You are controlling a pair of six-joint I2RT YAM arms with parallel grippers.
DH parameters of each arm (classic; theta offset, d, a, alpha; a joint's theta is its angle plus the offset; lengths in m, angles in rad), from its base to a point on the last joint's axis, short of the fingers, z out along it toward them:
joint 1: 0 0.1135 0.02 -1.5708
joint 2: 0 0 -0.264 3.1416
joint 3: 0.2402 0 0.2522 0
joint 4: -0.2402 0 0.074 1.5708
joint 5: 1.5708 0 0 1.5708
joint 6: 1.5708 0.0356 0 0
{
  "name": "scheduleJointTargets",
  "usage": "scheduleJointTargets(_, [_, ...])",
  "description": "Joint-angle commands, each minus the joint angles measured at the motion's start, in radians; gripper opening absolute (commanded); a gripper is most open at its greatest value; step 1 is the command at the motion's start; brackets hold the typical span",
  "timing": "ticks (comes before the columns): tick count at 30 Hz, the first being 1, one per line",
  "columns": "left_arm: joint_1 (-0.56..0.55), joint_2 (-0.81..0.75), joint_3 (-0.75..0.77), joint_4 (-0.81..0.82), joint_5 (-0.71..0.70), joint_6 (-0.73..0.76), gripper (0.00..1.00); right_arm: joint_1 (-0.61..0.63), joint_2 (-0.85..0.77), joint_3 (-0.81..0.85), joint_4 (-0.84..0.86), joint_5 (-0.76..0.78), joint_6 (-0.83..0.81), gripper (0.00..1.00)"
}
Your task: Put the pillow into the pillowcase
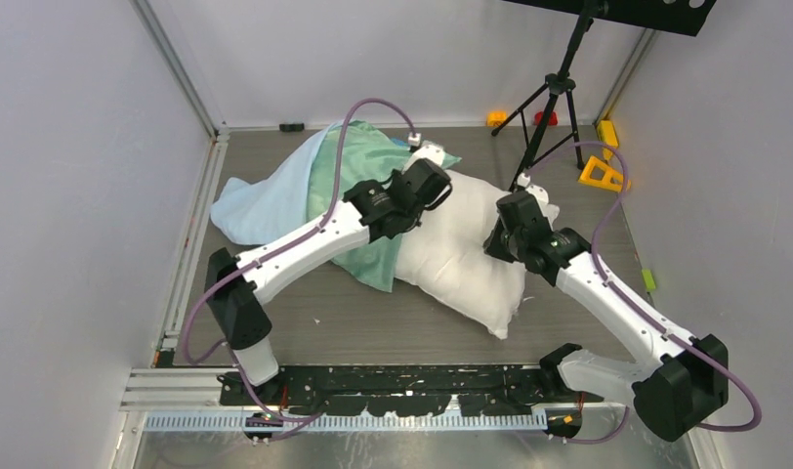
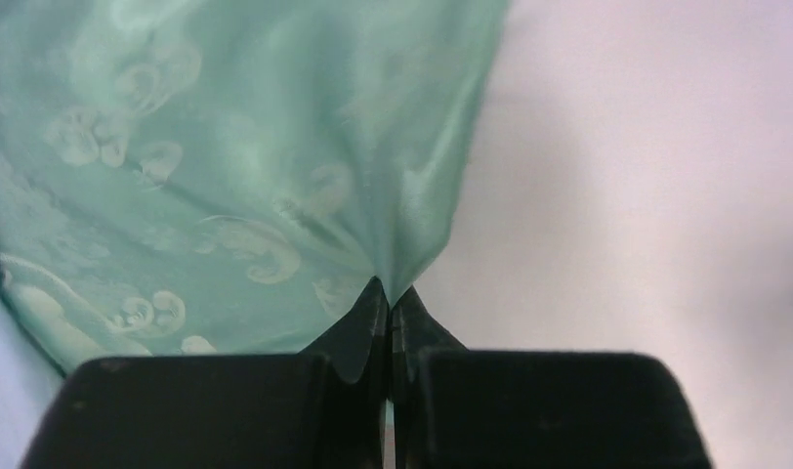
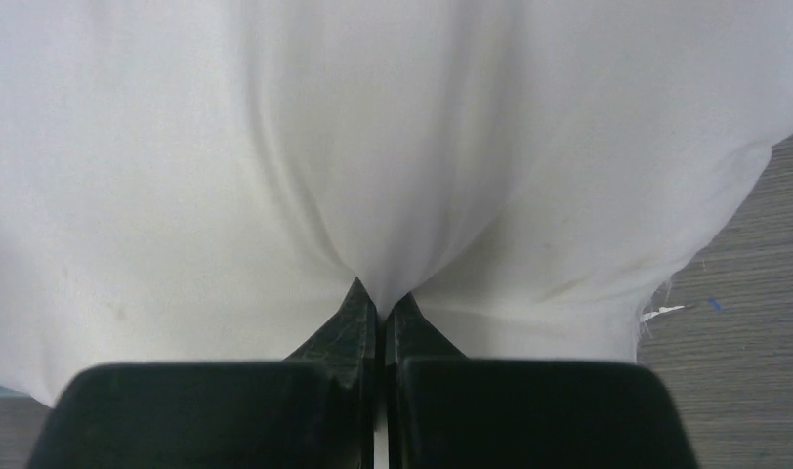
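The plump white pillow (image 1: 466,256) lies slantwise in the middle of the table, and it fills the right wrist view (image 3: 393,147). The pillowcase (image 1: 275,195) is crumpled to its left, light blue with a mint-green face (image 1: 358,171) draped over the pillow's left end. My left gripper (image 1: 441,181) sits over that end and is shut on a pinch of the mint-green pillowcase cloth (image 2: 275,176), the fold drawn up between the closed tips (image 2: 389,293). My right gripper (image 1: 498,239) is shut on a pinch of pillow fabric at the pillow's right side, the tips (image 3: 383,298) closed on the gathered white cloth.
A black tripod (image 1: 554,93) stands at the back right. Yellow, orange and red toy blocks (image 1: 601,174) lie near it by the right wall. White walls (image 1: 80,195) enclose the table on three sides. The dark mounting rail (image 1: 393,381) runs along the near edge.
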Motion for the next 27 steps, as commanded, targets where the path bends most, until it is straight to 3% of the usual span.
scheduleJointTargets(1, [-0.161, 0.032, 0.394, -0.069, 0.225, -0.007, 0.00, 0.055, 0.059, 0.173, -0.008, -0.020, -0.002, 0.00])
scheduleJointTargets(3, [-0.227, 0.073, 0.547, -0.068, 0.386, -0.058, 0.00, 0.080, 0.086, 0.255, -0.012, -0.018, -0.005, 0.00])
scheduleJointTargets(5, [-0.233, 0.105, 0.655, -0.092, 0.423, -0.101, 0.00, 0.082, 0.106, 0.296, -0.003, -0.034, 0.001, 0.00])
scheduleJointTargets(7, [-0.204, 0.101, 0.655, -0.084, 0.396, -0.135, 0.00, 0.083, 0.113, 0.309, -0.002, -0.038, 0.004, 0.00])
scheduleJointTargets(10, [-0.091, 0.048, 0.508, -0.029, 0.456, -0.258, 0.00, 0.082, 0.101, 0.293, 0.006, -0.043, 0.016, 0.00])
scheduleJointTargets(12, [-0.012, -0.011, 0.314, 0.058, 0.508, -0.330, 0.00, 0.082, 0.089, 0.273, 0.008, -0.037, 0.021, 0.00])
scheduleJointTargets(16, [0.090, -0.024, 0.122, 0.172, 0.571, -0.373, 0.00, 0.089, 0.077, 0.236, 0.000, -0.041, -0.005, 0.01])
scheduleJointTargets(17, [0.108, -0.011, 0.097, 0.182, 0.589, -0.376, 0.00, 0.099, 0.071, 0.234, -0.005, -0.034, -0.019, 0.08])
scheduleJointTargets(21, [0.161, 0.038, 0.027, 0.219, 0.676, -0.399, 0.00, 0.207, 0.022, 0.257, -0.042, 0.103, -0.098, 0.54])
scheduleJointTargets(22, [0.172, 0.049, 0.022, 0.220, 0.683, -0.400, 0.00, 0.241, 0.012, 0.260, -0.047, 0.144, -0.124, 0.60])
scheduleJointTargets(23, [0.178, 0.058, 0.018, 0.221, 0.689, -0.400, 0.00, 0.274, 0.001, 0.259, -0.051, 0.182, -0.152, 0.76])
scheduleJointTargets(24, [0.183, 0.066, 0.017, 0.222, 0.694, -0.398, 0.00, 0.308, -0.006, 0.255, -0.051, 0.214, -0.176, 0.81])
scheduleJointTargets(27, [0.202, 0.087, 0.020, 0.215, 0.718, -0.394, 0.00, 0.420, -0.012, 0.234, -0.038, 0.297, -0.249, 0.83])
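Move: The exposed pillow has its middle about 13 cm right, 5 cm back and 13 cm below the left hand, which already pinches the green case rim. From the right hand, already gripping the pillow top, the middle of the case mouth lies roughly 13 cm left and 6 cm ahead, about level. The case's near corner hangs about 12 cm back, 2 cm left and 18 cm below the left hand; the pillow's near corner is some 17 cm back, 1 cm right and 13 cm below the right. The green rim is swept up some 15 cm, right and back over the pillow by the left hand, then brought forward, left and down, ending about 6 cm right of its start, fingers still shut, wrist rolled right side up and tipped down. The right hand lifts its pinch of pillow about 5 cm, shifting left and slightly forward, then opens wide, lets go, and moves left, back and slightly up towards the case mouth. ##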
